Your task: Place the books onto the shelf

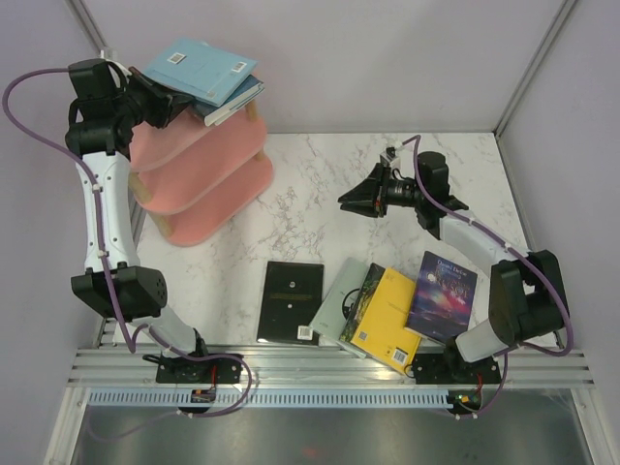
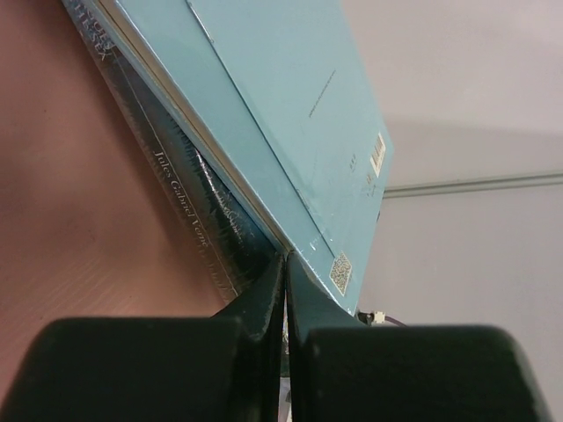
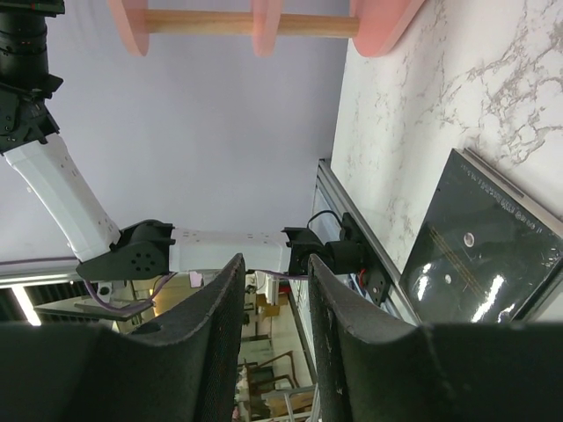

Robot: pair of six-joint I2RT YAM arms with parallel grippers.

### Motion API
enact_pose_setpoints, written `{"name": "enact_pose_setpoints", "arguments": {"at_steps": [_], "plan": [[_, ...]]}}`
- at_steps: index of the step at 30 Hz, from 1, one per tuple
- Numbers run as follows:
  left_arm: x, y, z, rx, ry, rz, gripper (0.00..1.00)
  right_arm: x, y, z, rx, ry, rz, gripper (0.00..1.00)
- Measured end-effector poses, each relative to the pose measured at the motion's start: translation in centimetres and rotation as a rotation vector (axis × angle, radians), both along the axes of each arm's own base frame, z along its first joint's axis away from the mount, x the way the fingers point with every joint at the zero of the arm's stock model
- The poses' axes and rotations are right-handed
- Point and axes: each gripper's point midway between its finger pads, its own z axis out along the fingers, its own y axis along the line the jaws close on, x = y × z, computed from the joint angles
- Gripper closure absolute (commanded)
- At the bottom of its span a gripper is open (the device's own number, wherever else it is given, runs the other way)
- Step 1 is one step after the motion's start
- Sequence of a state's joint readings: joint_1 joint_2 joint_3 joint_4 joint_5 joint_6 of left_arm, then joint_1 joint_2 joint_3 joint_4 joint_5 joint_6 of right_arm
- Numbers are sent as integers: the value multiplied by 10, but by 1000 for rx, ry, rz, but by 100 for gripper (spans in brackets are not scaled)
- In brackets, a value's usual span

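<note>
The pink shelf (image 1: 203, 174) stands at the back left. On its top board lies a stack of books with a pale blue book (image 1: 199, 68) uppermost. My left gripper (image 1: 177, 105) is shut, its tips against the stack's near edge. In the left wrist view the shut gripper (image 2: 286, 261) meets the seam between the pale blue book (image 2: 290, 105) and a dark book (image 2: 193, 202) under it. My right gripper (image 1: 349, 199) hovers over mid-table, open, and the right wrist view shows nothing in the gripper (image 3: 274, 264). On the table lie a black book (image 1: 291, 300), a grey-green book (image 1: 334, 300), a yellow book (image 1: 392, 315) and a purple book (image 1: 443, 295).
The books on the table overlap near the front edge, beside the right arm's base (image 1: 455, 366). A metal rail (image 1: 329, 363) runs along the front. The right wrist view shows the shelf (image 3: 264, 22) and the black book (image 3: 479, 251). Walls close in the back and sides.
</note>
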State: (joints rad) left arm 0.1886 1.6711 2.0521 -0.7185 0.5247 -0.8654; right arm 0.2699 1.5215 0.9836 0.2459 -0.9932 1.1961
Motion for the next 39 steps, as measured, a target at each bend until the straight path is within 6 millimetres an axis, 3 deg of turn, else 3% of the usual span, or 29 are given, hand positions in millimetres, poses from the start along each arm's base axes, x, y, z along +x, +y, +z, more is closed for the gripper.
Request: {"name": "enact_pose_setpoints", "arguments": {"at_steps": [8, 10, 12, 14, 18, 22, 23, 24, 27, 28, 31, 36, 39], "plan": [[-13, 4, 6, 12, -8, 33, 98, 5, 1, 1, -25, -20, 1, 54], [-23, 6, 13, 21, -24, 41, 98, 8, 2, 0, -59, -37, -2, 35], [-38, 7, 21, 35, -43, 47, 98, 15, 7, -3, -118, -51, -5, 10], [-60, 4, 25, 51, -60, 50, 96, 19, 19, -7, -187, -80, 11, 2], [-110, -8, 13, 87, -70, 32, 83, 8, 48, -34, -294, -81, 79, 2], [-152, -28, -41, 112, 5, -26, 53, -1, 55, -89, -414, 24, 122, 2], [-158, -36, -59, 114, 36, -54, 49, -2, 55, -103, -442, 50, 127, 2], [-163, -44, -80, 114, 80, -87, 38, -3, 55, -117, -472, 77, 135, 2], [-172, -67, -141, 127, 226, -194, 27, -7, 54, -151, -548, 132, 155, 2], [-175, -75, -164, 133, 286, -229, 19, -9, 54, -159, -569, 141, 161, 2], [-190, -91, -220, 161, 440, -310, 12, -15, 53, -175, -632, 145, 171, 2], [-215, -100, -287, 179, 645, -401, 6, -22, 53, -189, -707, 107, 177, 2], [-230, -100, -320, 186, 759, -429, 5, -38, 50, -205, -760, 114, 199, 2]]}}
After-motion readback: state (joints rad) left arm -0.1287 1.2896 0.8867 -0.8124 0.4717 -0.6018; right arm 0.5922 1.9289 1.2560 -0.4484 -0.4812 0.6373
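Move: On the table, about 27 cm back, 19 cm right and 42 cm below the left hand, lies the black book. The light blue book on the shelf's stack is centred some 6 cm ahead of that hand and 3 cm right, at nearly its height. From the right hand, the black book is roughly 12 cm back, 12 cm left and 25 cm down; the pale green book lies 12 cm back and 1 cm left, the yellow book 16 cm back and 8 cm right, both equally low. Coming free of the light blue book's near edge, the left hand backs off, rising slightly, then swoops down some 32 cm and right towards the black book, tipping down and turning clockwise as its shut fingers open wide. Meanwhile the right hand shifts left, then drops about 20 cm to just beyond the black book's far right corner, rolling its fingers downward some 45 degrees and spreading them fully. ##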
